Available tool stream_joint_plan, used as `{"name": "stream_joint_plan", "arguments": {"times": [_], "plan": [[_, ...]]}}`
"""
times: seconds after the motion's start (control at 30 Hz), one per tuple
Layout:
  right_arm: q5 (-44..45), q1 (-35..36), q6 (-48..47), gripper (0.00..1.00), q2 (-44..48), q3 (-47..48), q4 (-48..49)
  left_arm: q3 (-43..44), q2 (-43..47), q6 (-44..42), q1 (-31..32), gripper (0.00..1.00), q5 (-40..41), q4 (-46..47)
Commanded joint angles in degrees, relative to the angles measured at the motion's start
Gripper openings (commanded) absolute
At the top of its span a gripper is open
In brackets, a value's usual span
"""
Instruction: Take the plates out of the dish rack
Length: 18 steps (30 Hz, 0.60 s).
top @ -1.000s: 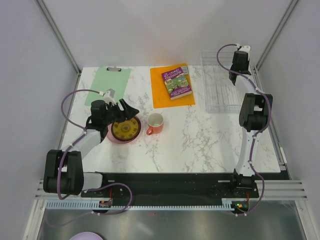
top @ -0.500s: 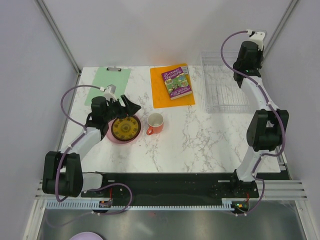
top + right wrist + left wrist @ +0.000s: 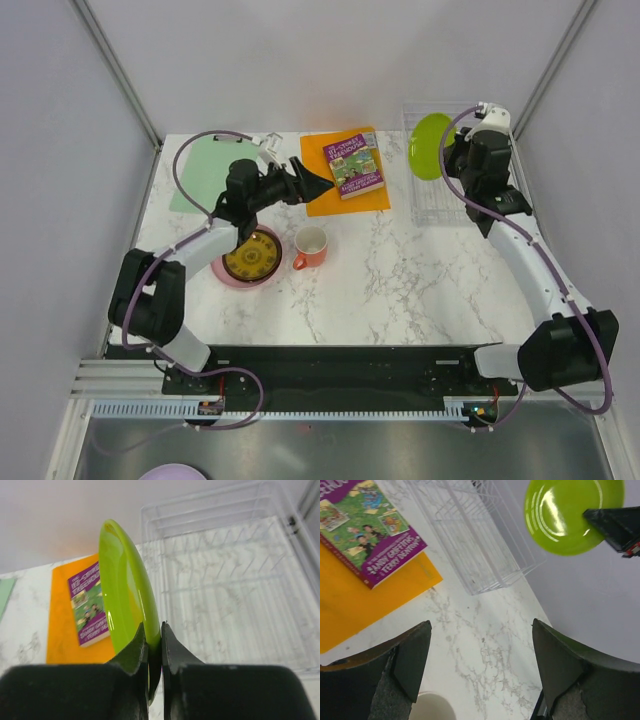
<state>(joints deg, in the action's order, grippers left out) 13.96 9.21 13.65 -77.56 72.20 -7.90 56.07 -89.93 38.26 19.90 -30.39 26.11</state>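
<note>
My right gripper (image 3: 154, 630) is shut on the rim of a lime green plate (image 3: 127, 590), holding it on edge above the left side of the clear dish rack (image 3: 230, 580). From above, the green plate (image 3: 430, 145) hangs over the rack (image 3: 455, 195) at the back right, with no plate standing in it. A brown-and-yellow plate (image 3: 250, 257) lies on a pink plate (image 3: 224, 272) at the left. My left gripper (image 3: 318, 184) is raised, open and holding nothing, pointing right over the orange mat's edge; its view shows the green plate (image 3: 570, 515) and rack (image 3: 470, 535).
An orange-and-white mug (image 3: 311, 245) stands right of the plate stack. A purple book (image 3: 354, 164) lies on an orange mat (image 3: 340, 200) at the back centre. A green clipboard (image 3: 212, 172) lies at the back left. The frame post runs close behind the rack.
The right arm drew back and brought the green plate up over the rack. The left gripper lifted off the plate stack and swung up and right, staying open.
</note>
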Motion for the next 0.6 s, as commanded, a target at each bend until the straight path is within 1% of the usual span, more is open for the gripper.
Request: {"name": "stream_joint_plan", "arguments": {"times": [0.0, 0.07, 0.1, 0.17, 0.2, 0.37, 0.57], "plan": [[-13.77, -0.42, 12.16, 0.09, 5.75, -6.53, 3.67, 3.08, -3.75, 6.11, 3.47, 0.88, -0.9, 9.89], [-20.68, -0.34, 14.99, 0.09, 7.68, -9.61, 5.17, 2.29, -5.16, 9.0, 4.97, 0.88, -0.81, 13.69], [-22.38, -0.34, 16.57, 0.09, 8.12, -10.76, 6.83, 1.94, -6.91, 10.07, 5.76, 0.87, -0.98, 17.27], [-25.97, -0.42, 20.26, 0.09, 9.44, -13.56, 7.37, 1.23, -8.41, 12.79, 6.38, 0.86, -1.42, 21.16], [-26.61, -0.34, 21.15, 0.09, 10.23, -14.45, 10.16, 0.88, -9.72, 13.59, 7.07, 0.86, -1.34, 24.14], [-30.91, -0.42, 25.46, 0.09, 11.38, -19.02, 13.61, 0.26, -11.67, 16.05, 8.75, 0.85, -0.37, 28.12], [-36.63, -0.16, 30.02, 0.09, 10.94, -22.89, 18.44, 0.97, -13.6, 16.58, 10.68, 0.84, 0.86, 29.26]]}}
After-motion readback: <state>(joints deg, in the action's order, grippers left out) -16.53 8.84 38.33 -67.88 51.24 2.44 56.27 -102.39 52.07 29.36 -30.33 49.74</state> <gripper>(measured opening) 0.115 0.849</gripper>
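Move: Pinched by its rim in the right fingers, the green plate has its middle about 26 cm to the right of the open left hand, some 4 cm ahead and 8 cm higher. From the left hand, the mug is some 20 cm below, 4 cm back and 3 cm to the left. From the right hand, the left gripper is about 30 cm left, 4 cm back and 8 cm lower; the book is 13 cm ahead, 20 cm left, and the dish rack 13 cm ahead, 11 cm right, both nearly 30 cm down. Still pinching the green plate's rim, the right hand swings it to the left and back towards the left gripper, sinking about 5 cm, its left side rolling up some 30 degrees as it turns counter-clockwise. The left hand comes to meet the plate, going right about 8 cm with its fingers kept wide and a slight roll and clockwise turn; both ease off as they near each other. ##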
